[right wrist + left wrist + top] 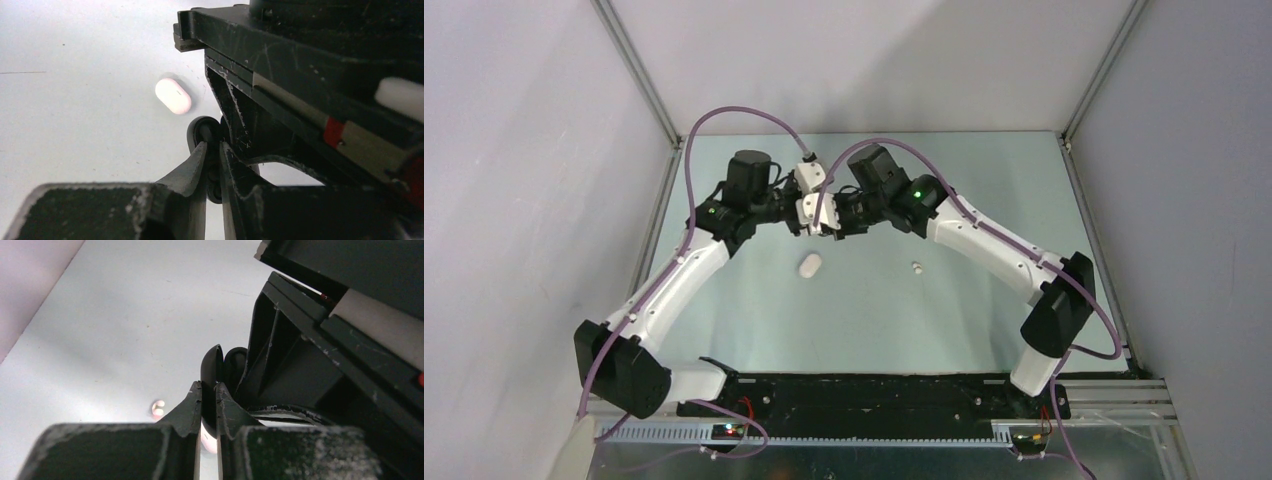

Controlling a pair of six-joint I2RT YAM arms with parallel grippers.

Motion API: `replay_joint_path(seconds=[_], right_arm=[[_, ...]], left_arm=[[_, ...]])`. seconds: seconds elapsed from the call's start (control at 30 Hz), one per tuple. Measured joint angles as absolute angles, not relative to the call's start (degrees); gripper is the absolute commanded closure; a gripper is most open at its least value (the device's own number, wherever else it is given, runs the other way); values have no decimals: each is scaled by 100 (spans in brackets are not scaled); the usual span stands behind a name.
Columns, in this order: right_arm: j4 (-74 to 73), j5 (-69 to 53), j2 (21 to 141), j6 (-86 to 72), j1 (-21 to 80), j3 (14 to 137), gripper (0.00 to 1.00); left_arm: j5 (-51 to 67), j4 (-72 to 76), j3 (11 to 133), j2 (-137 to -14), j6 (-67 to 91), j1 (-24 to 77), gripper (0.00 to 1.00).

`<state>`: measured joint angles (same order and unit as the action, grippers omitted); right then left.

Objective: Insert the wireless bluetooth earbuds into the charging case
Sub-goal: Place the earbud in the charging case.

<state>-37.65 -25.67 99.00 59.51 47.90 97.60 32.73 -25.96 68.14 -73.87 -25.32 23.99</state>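
Observation:
Both arms meet above the middle of the table. My left gripper [208, 385] is shut on one thin edge of the black charging case [212, 367], held off the table; the case's other half [235, 364] stands just behind it. My right gripper [213, 144] comes in from the other side, its jaws a narrow slit apart with a dark rounded part of the case [200, 134] between them; I cannot tell whether they grip it. A white earbud [917, 268] lies on the table, and the left wrist view shows a white earbud [158, 409] too. No black earbud shows.
A shut white case [810, 265] lies on the table below the two grippers, and the right wrist view shows the white case [173, 96] as well. Grey walls with metal rails [639, 90] enclose the table at the left, right and back.

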Motion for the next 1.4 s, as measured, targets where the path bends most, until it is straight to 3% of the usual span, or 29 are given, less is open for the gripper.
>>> replay_joint_path(seconds=[0.63, 0.9, 1.17, 1.4], right_arm=[[-2932, -2235, 9268, 5203, 4797, 9056, 73], [-2611, -2908, 8407, 4171, 3983, 8355, 51], [-2388, -3885, 8246, 2536, 2934, 8141, 50], [-2364, -5127, 8847, 2108, 2755, 8082, 49]], left_arm=[[3341, -2462, 6764, -7293, -2530, 2423, 100], [3511, -2475, 6748, -7295, -2545, 2449, 100], [3964, -2477, 6755, -7295, -2600, 2379, 100], [4501, -2408, 6838, -7295, -2906, 2283, 100]])
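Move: The right fingers, already slightly parted, reach into the open black charging case, whose middle is only about 1 cm left and 2 cm below the right hand, level fore and aft. The left hand holds the case by its lid, the case's middle some 3 cm to that hand's right and 1 cm below. From the right hand, the pink case lies roughly 5 cm back, 5 cm left and 22 cm down; the far white earbuds about 2 cm ahead, 5 cm left and equally low. Rightward and up, slowly at first and then in a quick swing, the right hand comes free of the case, getting about 10 cm clear and 5 cm higher before sinking some 4 cm and edging back left. Its wrist rolls some 45 degrees and its fingers spread to half open. The left hand keeps its pinch on the lid, lifting the case slightly while easing it back and right, with a small clockwise turn. ##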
